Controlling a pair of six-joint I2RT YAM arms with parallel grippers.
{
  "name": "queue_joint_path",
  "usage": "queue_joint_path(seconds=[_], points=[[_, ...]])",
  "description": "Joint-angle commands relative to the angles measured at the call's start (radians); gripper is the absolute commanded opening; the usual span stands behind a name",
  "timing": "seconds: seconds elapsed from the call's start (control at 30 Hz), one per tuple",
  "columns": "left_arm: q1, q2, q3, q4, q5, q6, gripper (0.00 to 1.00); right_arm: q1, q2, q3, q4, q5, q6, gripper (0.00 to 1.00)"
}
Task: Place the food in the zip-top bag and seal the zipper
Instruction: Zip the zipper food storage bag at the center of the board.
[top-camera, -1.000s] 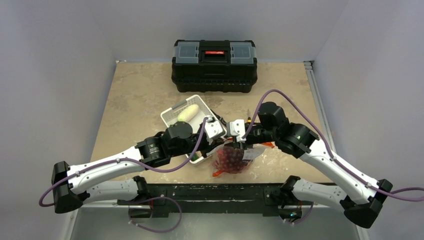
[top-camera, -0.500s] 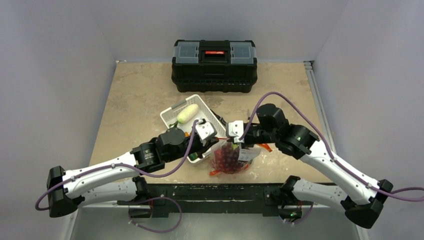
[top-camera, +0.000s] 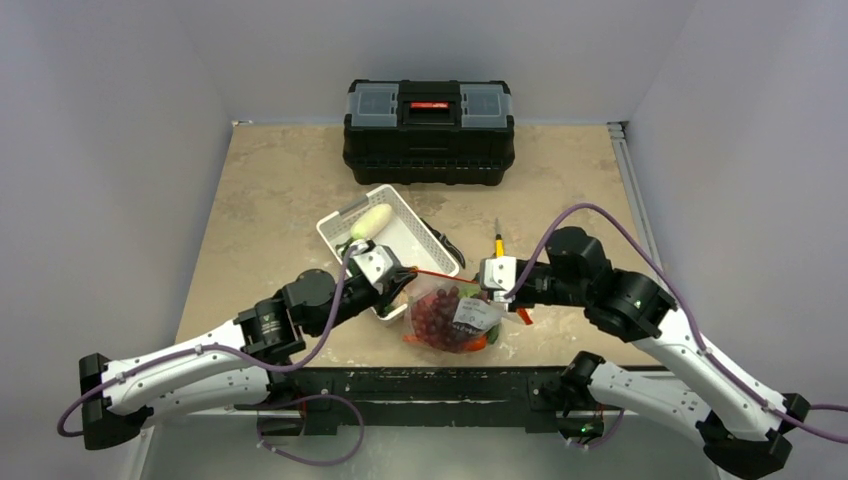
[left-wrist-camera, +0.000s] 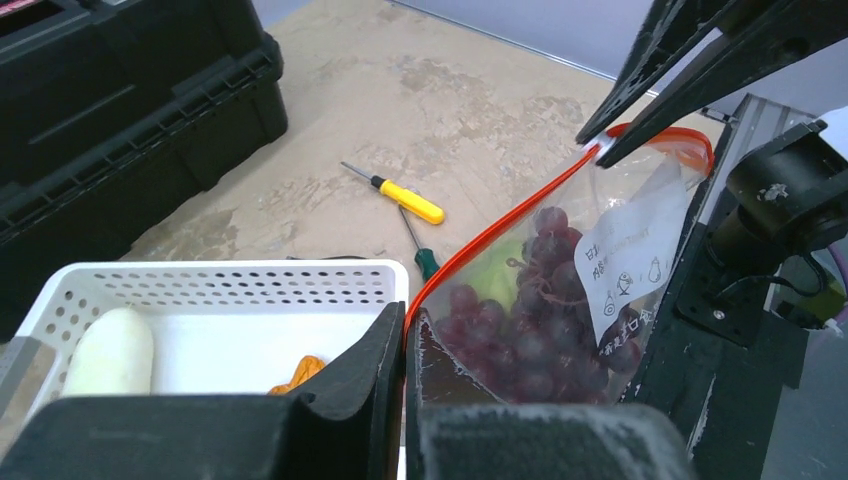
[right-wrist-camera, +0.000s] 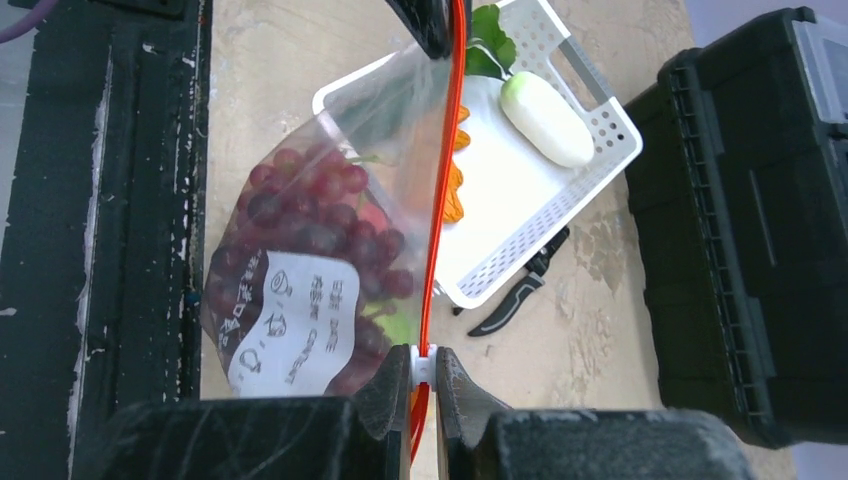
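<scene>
The clear zip-top bag (top-camera: 455, 318) hangs between both grippers near the table's front edge, with dark red grapes (left-wrist-camera: 530, 335) and a pale green piece (left-wrist-camera: 505, 268) inside. Its orange-red zipper (top-camera: 445, 274) is pulled taut. My left gripper (left-wrist-camera: 405, 325) is shut on the zipper's left end (right-wrist-camera: 458, 60). My right gripper (right-wrist-camera: 422, 368) is shut on the white slider (right-wrist-camera: 422, 362) partway along the zipper. In the white basket (top-camera: 425, 245) lie a white oblong (right-wrist-camera: 545, 118), orange pieces (right-wrist-camera: 452, 190) and green leaves (right-wrist-camera: 490, 40).
A black toolbox (top-camera: 428, 130) stands at the back. Black pruning shears (right-wrist-camera: 515, 295) lie beside the basket. A yellow-handled screwdriver (left-wrist-camera: 410, 200) and a green-handled one (left-wrist-camera: 425, 262) lie on the table behind the bag. The black front rail (right-wrist-camera: 100, 200) runs just below the bag.
The right gripper has shut on the slider and drawn back to the right. The left gripper moved left. The zipper now stretches straight between them.
</scene>
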Motion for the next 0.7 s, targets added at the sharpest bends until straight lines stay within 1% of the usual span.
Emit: queue_joint_path(seconds=[0.0,0.1,0.17,0.37,0.67], points=[[0.01,-0.102,-0.032,0.043,-0.157,-0.017,0.0,-0.003,-0.069,0.003,-0.084,0.103,0.016,0.0],[0.01,-0.138,-0.046,0.028,-0.179,-0.018,0.0,-0.003,-0.084,0.005,-0.106,0.116,0.008,0.0],[0.01,-0.164,-0.054,-0.02,-0.199,-0.018,0.0,-0.003,-0.095,0.001,-0.122,0.13,0.004,0.0],[0.01,-0.253,-0.063,-0.084,-0.264,0.003,0.0,-0.003,-0.142,-0.008,-0.173,0.17,0.003,0.0],[0.01,-0.25,-0.074,-0.088,-0.234,-0.031,0.0,-0.003,-0.201,-0.03,-0.229,0.182,0.01,0.0]])
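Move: From the right gripper, pinching the white slider, the zipper's loose right end hangs about 9 cm right, 6 cm back and 4 cm lower. The bag's grapes sit some 10 cm left, 2 cm back and 12 cm below it; the yellow screwdriver lies 17 cm ahead, 3 cm right, 20 cm below. The left gripper holds the zipper's left end, with the slider about 15 cm right, 3 cm back and level, and the white basket 14 cm ahead, 6 cm left, 19 cm down. Keep both grippers shut and pull them apart: draw the right gripper, still pinching the slider, about 5 cm right and a little back along the orange zipper towards its right end. Meanwhile haul the zipper's left end some 6 cm straight left with the left gripper, turning it about 10 degrees counter-clockwise, and ease it to a stop at the end. ##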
